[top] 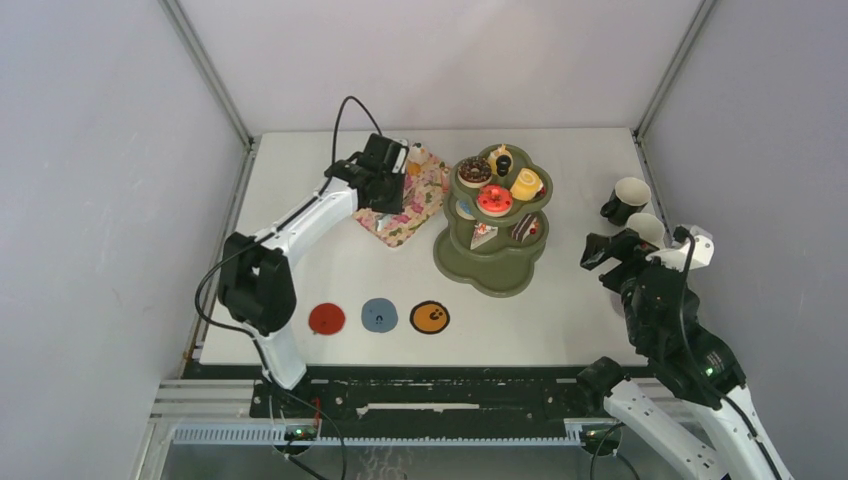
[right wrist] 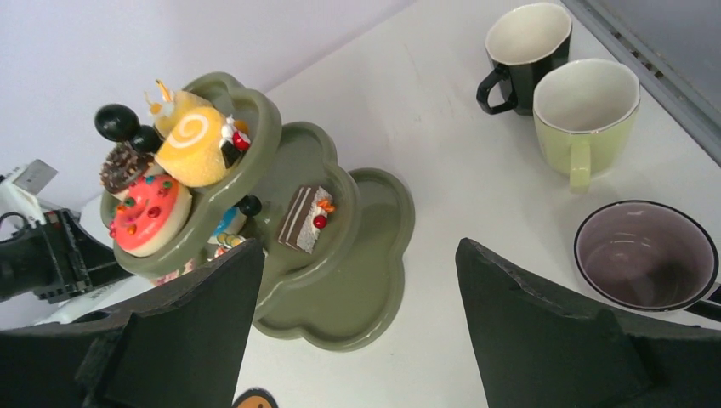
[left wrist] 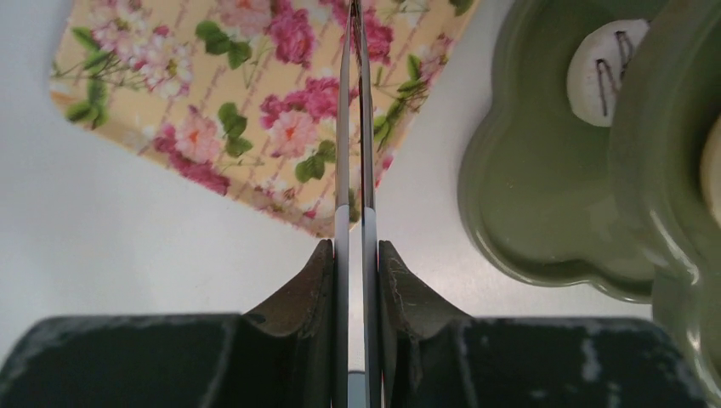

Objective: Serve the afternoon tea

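The olive-green three-tier stand (top: 495,272) (right wrist: 357,293) carries a pink donut (top: 494,199), a yellow roll (top: 526,184), a chocolate donut (top: 474,170) and a cake slice (right wrist: 306,218). A small treat (top: 416,160) sits on the floral tray's far corner. My left gripper (top: 395,170) (left wrist: 355,246) hovers over that tray (left wrist: 212,110), shut on two thin grey blades (left wrist: 343,170) that look like tongs. My right gripper (top: 603,263) (right wrist: 359,246) stands wide open and holds nothing, between the stand and the mugs: black (right wrist: 527,51), pale green (right wrist: 587,106), purple-lined (right wrist: 646,255).
Red (top: 327,318), blue (top: 379,315) and orange (top: 430,317) coasters lie in a row near the front edge. The stand's lowest tier (left wrist: 544,221) is right of the tray. Grey walls close in the table on three sides.
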Available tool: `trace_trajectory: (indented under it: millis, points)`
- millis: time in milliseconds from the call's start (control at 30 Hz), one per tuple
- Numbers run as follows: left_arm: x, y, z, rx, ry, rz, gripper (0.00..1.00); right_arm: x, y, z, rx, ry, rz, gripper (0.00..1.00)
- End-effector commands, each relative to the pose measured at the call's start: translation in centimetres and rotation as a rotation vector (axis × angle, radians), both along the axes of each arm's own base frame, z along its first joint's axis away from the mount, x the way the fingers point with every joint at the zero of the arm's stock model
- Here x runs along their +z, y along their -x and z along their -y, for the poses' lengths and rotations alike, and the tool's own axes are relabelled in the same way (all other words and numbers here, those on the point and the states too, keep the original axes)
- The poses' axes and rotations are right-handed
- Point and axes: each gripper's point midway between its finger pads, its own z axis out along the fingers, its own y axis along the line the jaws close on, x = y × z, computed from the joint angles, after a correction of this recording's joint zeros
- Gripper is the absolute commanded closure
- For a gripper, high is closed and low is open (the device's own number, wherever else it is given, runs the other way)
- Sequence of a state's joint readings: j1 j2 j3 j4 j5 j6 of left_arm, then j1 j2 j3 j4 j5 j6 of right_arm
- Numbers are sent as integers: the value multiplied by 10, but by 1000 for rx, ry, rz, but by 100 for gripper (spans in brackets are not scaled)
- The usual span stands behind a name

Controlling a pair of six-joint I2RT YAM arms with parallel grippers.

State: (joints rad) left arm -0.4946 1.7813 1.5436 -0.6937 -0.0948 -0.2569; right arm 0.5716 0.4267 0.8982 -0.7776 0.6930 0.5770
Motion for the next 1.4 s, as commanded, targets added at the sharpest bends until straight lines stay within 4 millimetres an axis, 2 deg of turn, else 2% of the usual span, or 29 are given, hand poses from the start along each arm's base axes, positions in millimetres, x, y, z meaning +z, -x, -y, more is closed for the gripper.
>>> trace_trajectory:
  millis: [0, 200, 367, 500, 767, 967, 1267, 1367]
  points:
    - [65, -39, 35, -15, 189, 185, 77, 18, 2, 7, -25, 9, 28, 9]
    - [56, -42, 58, -79, 275, 160, 69, 20, -1, 0, -9, -17, 21, 9]
    - [43, -46, 67, -87, 297, 129, 65, 19, -1, -1, -6, -27, 18, 10]
    - [41, -50, 76, -97, 332, 117, 64, 19, 2, 1, -10, -33, 18, 10]
    - [33, -58, 76, -51, 330, 106, 56, 18, 7, 5, -21, -43, 18, 10]
    - [17, -65, 79, -5, 330, 73, 56, 19, 6, 4, -16, -42, 21, 10]
    - [7, -73, 76, 51, 244, 80, 55, 19, 6, 3, -12, -47, 19, 10]
    - [4, -74, 73, 61, 231, 81, 57, 19, 4, 1, -8, -46, 19, 10]
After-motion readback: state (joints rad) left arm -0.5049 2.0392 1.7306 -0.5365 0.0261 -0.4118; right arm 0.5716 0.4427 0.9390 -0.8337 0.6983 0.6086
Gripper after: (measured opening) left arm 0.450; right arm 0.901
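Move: The left hand, gripping the closed tongs above the floral tray, has the small pink cake on that tray about 12 cm ahead, 10 cm to its right and 9 cm below. The cream tart sits roughly 5 cm beyond this cake and 5 cm to its left; the tiered stand rises some 22 cm to the hand's right and about 2 cm ahead. From the idle right hand the pink cake lies about 30 cm ahead, 31 cm left and 24 cm below. Still gripping the tongs' two legs, the left hand eases its squeeze so they spread, and carries their tips to the pink cake; whether they touch it can't be seen. It goes about 7 cm right with a brief rise, tilting some 15 degrees so its fingers point more to the right, then mostly forward, nearly 6 cm in all, ending about 3 cm lower. ##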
